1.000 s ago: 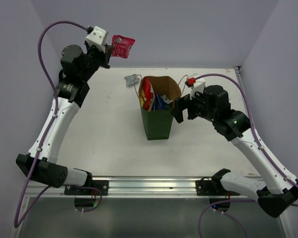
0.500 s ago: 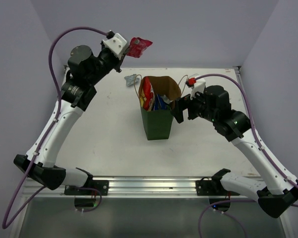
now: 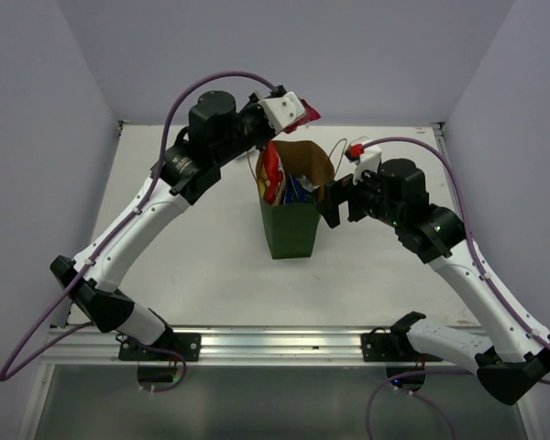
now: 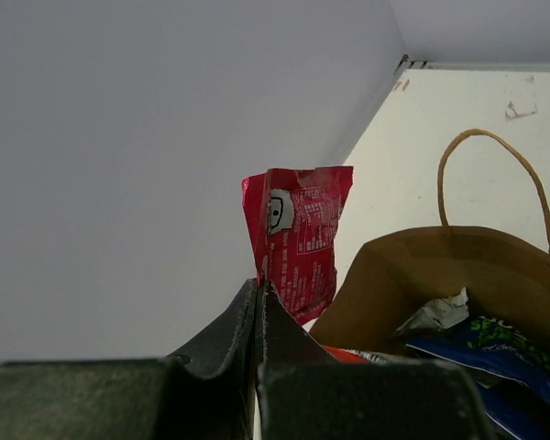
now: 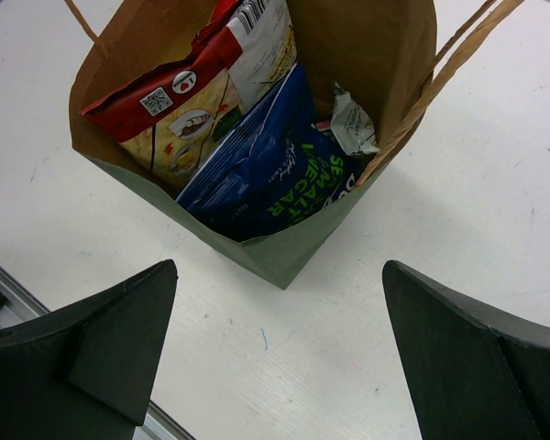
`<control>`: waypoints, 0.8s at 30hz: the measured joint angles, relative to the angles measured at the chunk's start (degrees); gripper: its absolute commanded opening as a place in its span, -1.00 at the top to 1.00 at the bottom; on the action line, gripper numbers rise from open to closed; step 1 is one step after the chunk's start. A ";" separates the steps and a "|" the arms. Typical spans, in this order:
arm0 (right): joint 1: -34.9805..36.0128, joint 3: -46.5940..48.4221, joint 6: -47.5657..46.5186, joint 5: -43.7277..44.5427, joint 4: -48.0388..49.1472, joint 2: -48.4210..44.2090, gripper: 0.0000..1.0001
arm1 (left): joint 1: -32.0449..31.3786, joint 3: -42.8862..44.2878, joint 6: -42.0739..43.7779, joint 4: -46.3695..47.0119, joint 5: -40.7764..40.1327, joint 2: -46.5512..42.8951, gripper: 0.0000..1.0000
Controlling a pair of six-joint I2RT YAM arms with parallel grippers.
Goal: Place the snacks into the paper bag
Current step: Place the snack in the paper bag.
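Observation:
The dark green paper bag (image 3: 291, 229) stands upright mid-table, open at the top. Inside it are the white-red-yellow chip bag (image 5: 197, 101), a blue packet (image 5: 266, 174) and a small silver packet (image 5: 353, 124). My left gripper (image 3: 298, 112) is shut on the edge of a pink-red packet (image 4: 298, 234) and holds it in the air just above and behind the bag's back rim. My right gripper (image 5: 280, 266) is open and empty, raised beside the bag's right side (image 3: 330, 203), its jaws spread wider than the bag's near corner.
The bag's tan loop handles (image 4: 495, 174) stick up above the rim. The purple back wall is close behind the left gripper. The table's far edge and the side walls bound the space. The left arm (image 3: 165, 197) stretches across the far left of the table.
My left arm has swung right with the pink-red packet, from the far left corner to above the bag's back rim. The right arm and the bag have not moved.

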 measured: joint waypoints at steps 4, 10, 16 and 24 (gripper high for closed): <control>0.00 0.00 -0.02 0.02 -0.02 0.00 -0.97 | -1.46 0.59 1.29 -2.27 -0.83 1.70 0.98; 0.00 0.00 -0.02 0.02 0.00 0.02 -0.97 | -2.27 1.09 2.78 -3.80 -2.43 3.32 0.98; 0.00 0.00 -0.02 0.00 -0.02 0.04 -0.97 | -3.58 1.64 3.48 -6.62 -3.13 6.36 0.98; 0.00 0.00 -0.04 0.00 0.00 0.15 -0.97 | -4.11 1.66 4.35 -8.76 -4.94 8.44 0.96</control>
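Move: Below the left hand, which already holds the red snack packet, the paper bag's open mouth lies about 17 cm down, some 6 cm nearer the base and 3 cm to the right. Inside the bag, the red chip bag sits 6 cm back and 1 cm left of the hand, 21 cm down, and the blue chip bag 7 cm back, 4 cm right and 24 cm down. From the idle right hand the mouth is about 5 cm ahead, 5 cm left and 4 cm lower. Sinking about 9 cm towards the bag's mouth, the left hand also drifts some 3 cm to the right and tips its fingers roughly 15 degrees further downward. The shut fingers keep their pinch on the end of the red snack packet, which sticks out ahead of them and comes in over the far side of the mouth. ##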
